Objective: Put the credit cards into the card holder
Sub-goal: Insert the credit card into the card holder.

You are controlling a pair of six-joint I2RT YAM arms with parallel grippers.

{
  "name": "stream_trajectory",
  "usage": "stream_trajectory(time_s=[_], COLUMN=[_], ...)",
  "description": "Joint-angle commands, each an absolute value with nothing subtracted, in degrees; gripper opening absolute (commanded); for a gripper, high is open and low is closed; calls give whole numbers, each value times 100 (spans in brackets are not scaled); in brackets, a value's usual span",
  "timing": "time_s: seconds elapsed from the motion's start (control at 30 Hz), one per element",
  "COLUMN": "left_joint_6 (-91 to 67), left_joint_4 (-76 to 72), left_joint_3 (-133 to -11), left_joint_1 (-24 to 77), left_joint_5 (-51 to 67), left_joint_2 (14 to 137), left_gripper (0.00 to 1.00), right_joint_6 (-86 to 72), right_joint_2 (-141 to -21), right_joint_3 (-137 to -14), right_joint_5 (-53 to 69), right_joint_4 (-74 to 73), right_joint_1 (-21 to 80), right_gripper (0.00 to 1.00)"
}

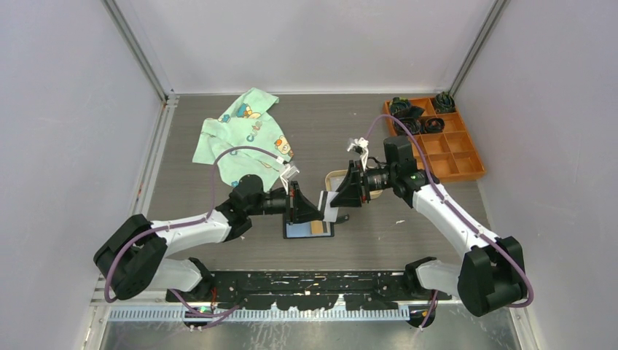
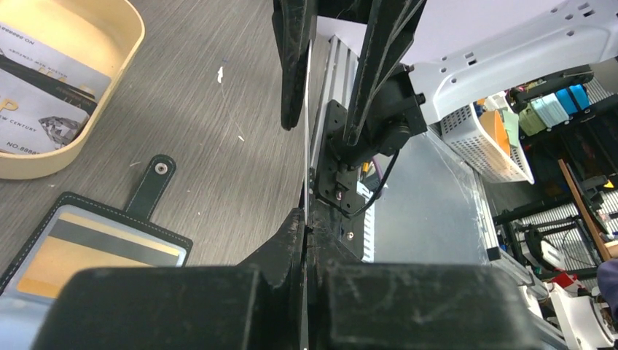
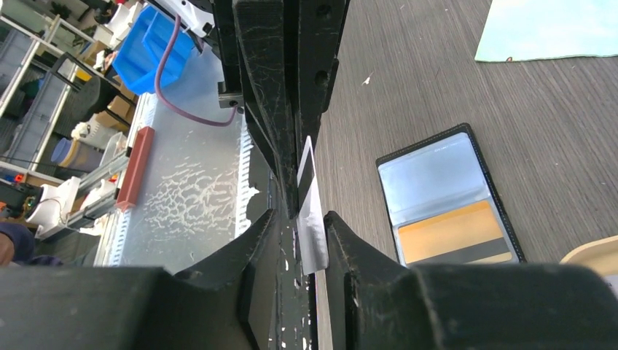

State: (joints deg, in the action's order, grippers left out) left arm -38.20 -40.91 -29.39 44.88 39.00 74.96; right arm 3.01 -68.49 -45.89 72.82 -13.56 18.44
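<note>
A white credit card (image 3: 312,222) is held about flat above the table, between the two arms. My left gripper (image 2: 304,219) is shut on one end of it; only the card's thin edge (image 2: 307,131) shows there. My right gripper (image 3: 299,219) is open around the other end, with a gap beside the card. Both grippers meet over the middle of the table, left gripper (image 1: 318,210) and right gripper (image 1: 337,199). Just below them the black card holder (image 1: 310,229) lies open and flat, with an orange card (image 3: 452,233) in its pocket and its snap tab (image 2: 154,182) sticking out.
A beige oval tray (image 2: 109,109) holding more cards (image 2: 44,95) sits just behind the holder. A green printed cloth (image 1: 244,135) lies at the back left. An orange compartment box (image 1: 444,142) with dark bits stands at the back right.
</note>
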Motion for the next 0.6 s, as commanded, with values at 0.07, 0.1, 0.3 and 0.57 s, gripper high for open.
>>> stream_trajectory(time_s=[0.07, 0.1, 0.3, 0.57], left_joint_6=[-3585, -3592, -3724, -3488], left_joint_4=[-4051, -4063, -3874, -959], left_joint_3=[-3149, -3140, -2736, -1809], left_joint_1=[4482, 4482, 4369, 4274], left_joint_5=[4047, 4032, 3094, 715], left_joint_2=[7311, 7299, 6728, 4530], left_gripper=[0, 0, 28, 73], right_joint_6=[527, 527, 246, -1379], right_joint_2=[-6824, -6825, -6889, -7471], right_joint_3=[-4902, -4916, -4802, -4105], right_joint_5=[7528, 7532, 6833, 5318], right_joint_4=[-1470, -1487, -1617, -493], right_joint_1=[1868, 1882, 1955, 2268], right_gripper=[24, 16, 1, 1])
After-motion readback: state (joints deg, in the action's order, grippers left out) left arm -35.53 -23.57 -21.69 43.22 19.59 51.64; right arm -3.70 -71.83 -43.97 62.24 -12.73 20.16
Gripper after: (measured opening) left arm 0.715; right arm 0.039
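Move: The credit card lies nearly level in my left hand's shut fingers, its middle about 3 cm to the right of that hand and 2 cm ahead. My open right hand already straddles its other edge, with the card's middle some 2 cm to that hand's left and 1 cm back. From the right hand the open card holder lies about 8 cm left, 1 cm back and 19 cm below; the tray is 10 cm ahead and 6 cm right, just as low. I hold both hands nearly still while my right fingers close and pinch the free edge of the card. Then my left fingers open wide, let go and draw off about 6 cm to the left and slightly forward, turning some 20 degrees counter-clockwise. With the card gripped, my right hand sinks about 4 cm towards the card holder, easing a little forward, its fingertips dipping. ##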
